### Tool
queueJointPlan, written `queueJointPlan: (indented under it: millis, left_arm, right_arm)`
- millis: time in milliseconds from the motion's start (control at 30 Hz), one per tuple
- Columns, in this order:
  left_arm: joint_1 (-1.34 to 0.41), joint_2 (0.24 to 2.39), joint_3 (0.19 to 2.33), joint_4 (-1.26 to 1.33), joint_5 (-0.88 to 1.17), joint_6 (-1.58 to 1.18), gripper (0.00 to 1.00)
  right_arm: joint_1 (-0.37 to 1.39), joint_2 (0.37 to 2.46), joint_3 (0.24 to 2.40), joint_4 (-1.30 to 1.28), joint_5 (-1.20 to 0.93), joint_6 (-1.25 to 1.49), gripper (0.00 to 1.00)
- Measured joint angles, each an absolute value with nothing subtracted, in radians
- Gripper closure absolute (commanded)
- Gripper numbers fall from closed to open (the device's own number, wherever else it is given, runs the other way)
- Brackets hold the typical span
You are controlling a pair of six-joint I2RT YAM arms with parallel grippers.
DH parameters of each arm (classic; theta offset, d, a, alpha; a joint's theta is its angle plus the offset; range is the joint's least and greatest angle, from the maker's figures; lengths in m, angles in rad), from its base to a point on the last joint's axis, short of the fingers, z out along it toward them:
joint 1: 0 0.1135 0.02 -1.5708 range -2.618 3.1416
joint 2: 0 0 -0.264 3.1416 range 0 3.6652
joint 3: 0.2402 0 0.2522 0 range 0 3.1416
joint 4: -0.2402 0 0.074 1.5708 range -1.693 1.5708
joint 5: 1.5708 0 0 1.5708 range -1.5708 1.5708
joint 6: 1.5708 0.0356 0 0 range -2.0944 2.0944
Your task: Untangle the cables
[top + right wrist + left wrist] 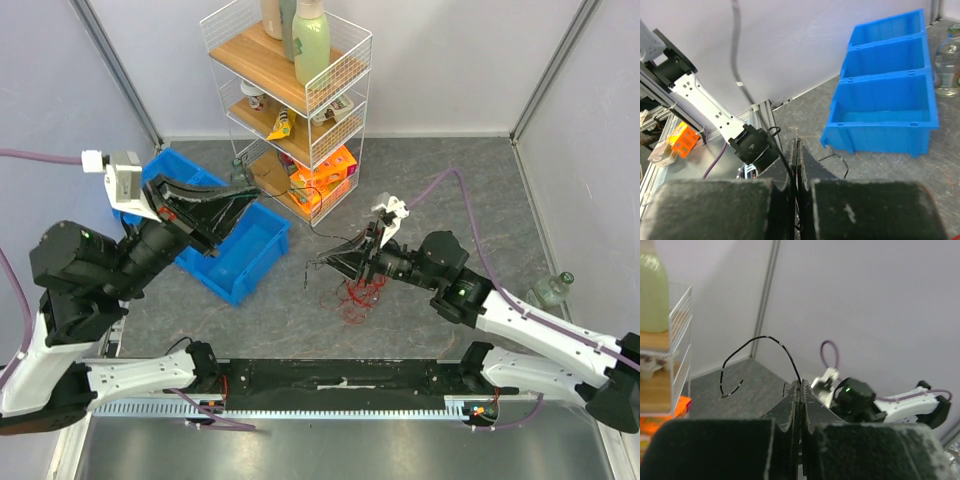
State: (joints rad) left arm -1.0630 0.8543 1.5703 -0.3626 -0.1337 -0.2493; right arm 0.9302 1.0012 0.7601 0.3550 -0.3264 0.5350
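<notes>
The cables are thin red and black wires. The red tangle (pixel 356 296) lies on the grey table just below my right gripper (pixel 326 262). In the right wrist view the right gripper (pixel 797 143) is shut on a black wire (pixel 785 161) that runs down between its jaws. My left gripper (pixel 249 192) is raised over the blue bin, apart from the tangle. The left wrist view shows the left gripper (pixel 800 383) shut on another black wire (pixel 765 337), whose free end arcs up from the fingertips and curls down to the left.
A blue three-part bin (pixel 240 255) (pixel 880 115) sits left of the tangle. A white wire shelf rack (pixel 300 100) with bottles and packets stands at the back. A glass bottle (pixel 551 290) (pixel 947 65) stands at the right wall. Grey walls close in the table.
</notes>
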Motion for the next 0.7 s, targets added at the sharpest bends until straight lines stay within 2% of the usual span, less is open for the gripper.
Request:
queueJointPlan:
  millis: [167,267,400,533,700]
  left_arm:
    - [-1.063,0.728,1.327,-0.363,-0.279,-0.264,0.98]
    - [-1.063,0.723,1.184,-0.381,-0.293,-0.295,0.98]
    - [-1.063,0.741,0.997,-0.412,-0.195,-0.324,0.98]
    - [-1.063,0.644,0.779,-0.352,-0.005,-0.339,0.98]
    - [-1.063,0.606,0.728,-0.214,0.159,-0.350,0.98]
  right_arm:
    - [0.930,0.923,0.764,0.279,-0.299,0.524,1.00]
    - [0.930,0.913,0.783,0.236,-0.308,0.518,1.00]
    - [0.930,0.897,0.804,0.136,-0.309,0.491,1.00]
    - [0.930,0.868,0.806,0.055,-0.313,0.476,1.00]
    - [0.931,0.870,0.809,0.025,-0.358,0.495,1.00]
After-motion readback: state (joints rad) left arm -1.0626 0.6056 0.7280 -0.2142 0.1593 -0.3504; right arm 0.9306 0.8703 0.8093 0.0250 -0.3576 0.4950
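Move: The black cable's gripped part, in the right fingers, lies about 3 cm ahead of the left hand, 7 cm to its right and 24 cm below; the left fingers hold another stretch. The red cables lie on the table, roughly 3 cm ahead of the left hand, 14 cm right and 54 cm down; the blue bin's near compartment is 14 cm ahead, 13 cm left, 52 cm below. From the right hand, the red cables are level fore-and-aft, 8 cm right, 30 cm below. Swooping steeply down almost 30 cm before easing up a little, the left hand brings its still-pinched black cable close beside the right fingers, swinging forward then back and drifting some 6 cm right. Its wrist tips about 30 degrees from upward to nearly level, ending turned clockwise. The right hand keeps its pinch and shifts 3 cm right and nearly as far back, sinking slightly. ##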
